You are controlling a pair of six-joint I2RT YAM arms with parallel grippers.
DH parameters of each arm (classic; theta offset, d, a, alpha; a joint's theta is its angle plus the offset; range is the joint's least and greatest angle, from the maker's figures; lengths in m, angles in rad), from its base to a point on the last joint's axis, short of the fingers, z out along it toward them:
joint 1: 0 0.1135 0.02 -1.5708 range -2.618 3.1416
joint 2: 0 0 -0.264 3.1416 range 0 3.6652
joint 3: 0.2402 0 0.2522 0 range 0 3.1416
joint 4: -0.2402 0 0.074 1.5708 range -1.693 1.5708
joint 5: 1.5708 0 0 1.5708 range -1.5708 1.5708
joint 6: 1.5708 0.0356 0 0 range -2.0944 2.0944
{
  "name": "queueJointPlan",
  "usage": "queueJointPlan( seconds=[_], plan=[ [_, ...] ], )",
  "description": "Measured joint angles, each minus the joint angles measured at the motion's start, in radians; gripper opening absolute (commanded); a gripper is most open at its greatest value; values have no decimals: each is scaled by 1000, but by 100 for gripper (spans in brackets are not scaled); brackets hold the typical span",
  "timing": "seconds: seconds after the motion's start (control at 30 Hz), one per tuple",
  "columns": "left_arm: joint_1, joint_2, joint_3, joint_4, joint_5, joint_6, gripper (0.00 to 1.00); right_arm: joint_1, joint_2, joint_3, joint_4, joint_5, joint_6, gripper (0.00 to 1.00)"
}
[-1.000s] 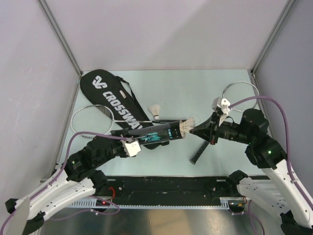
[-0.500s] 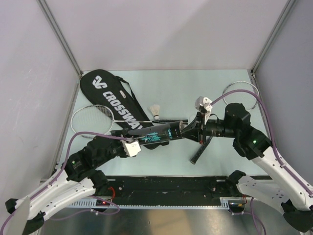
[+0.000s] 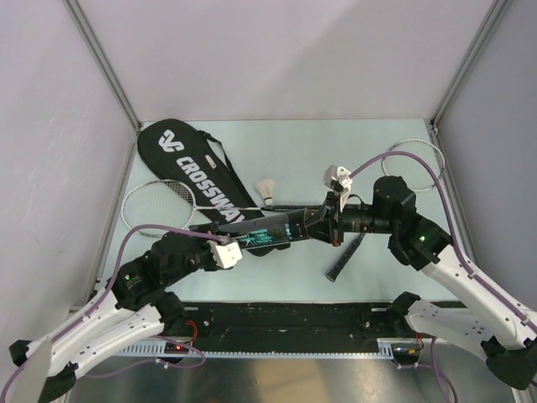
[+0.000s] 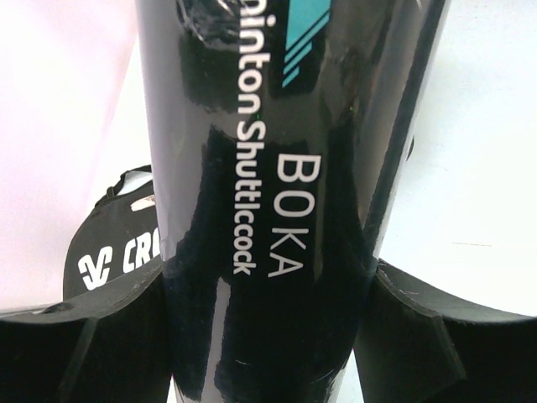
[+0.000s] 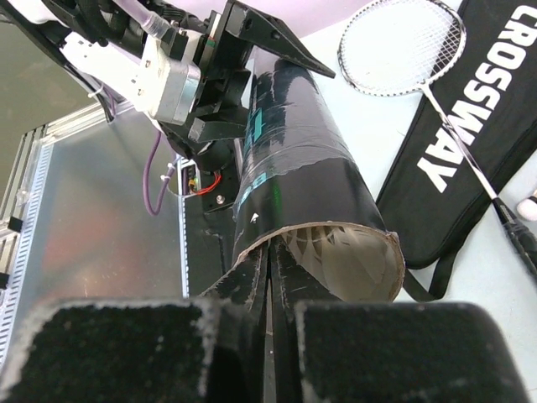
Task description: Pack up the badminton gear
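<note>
My left gripper [image 3: 237, 242] [image 4: 264, 323] is shut on the dark teal-printed tube [image 3: 273, 230] [image 4: 277, 168] and holds it tilted above the table. My right gripper [image 3: 315, 227] [image 5: 270, 260] is shut, and its tips press in at the tube's open mouth. White feathers of a shuttlecock [image 5: 336, 248] show inside the tube. A second shuttlecock [image 3: 268, 191] stands on the table behind the tube. The black CROSSWAY bag [image 3: 197, 172] [image 5: 470, 151] lies at the back left with one racket [image 3: 159, 203] [image 5: 403, 46] across it. The other racket [image 3: 411, 162] lies at the right, its handle [image 3: 344, 256] under my right arm.
A black and metal rail [image 3: 285, 323] runs along the table's near edge between the arm bases. Grey walls close the table in on the left, back and right. Purple cables loop over both arms.
My right gripper has moved left to the tube's mouth. The shuttlecock that stuck out of the tube's end now sits inside it. The left arm has held still.
</note>
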Motion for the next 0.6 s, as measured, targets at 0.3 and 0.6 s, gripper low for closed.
queueJointPlan(
  seconds=[0.3, 0.6],
  plan=[
    [3, 6, 13, -17, -13, -6, 50, 1, 19, -5, 43, 24, 58, 45],
    [-2, 37, 26, 2, -35, -34, 50, -12, -68, -14, 53, 156, 121, 52]
  ],
)
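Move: The right hand's shut fingers are at the badminton tube's open mouth, with a shuttlecock's feathers just inside, about 3 cm to their left. From the right hand, the loose shuttlecock lies some 26 cm ahead, 12 cm left; the left racket's handle 21 cm ahead, 4 cm left; the right racket's handle 4 cm ahead, 13 cm right, all roughly 27 cm below. From the left hand, the mouth is about 25 cm right, level ahead, 10 cm higher. Opening halfway, the right fingers release the shuttlecock and ease about 3 cm up, forward and right, leaving the mouth. ##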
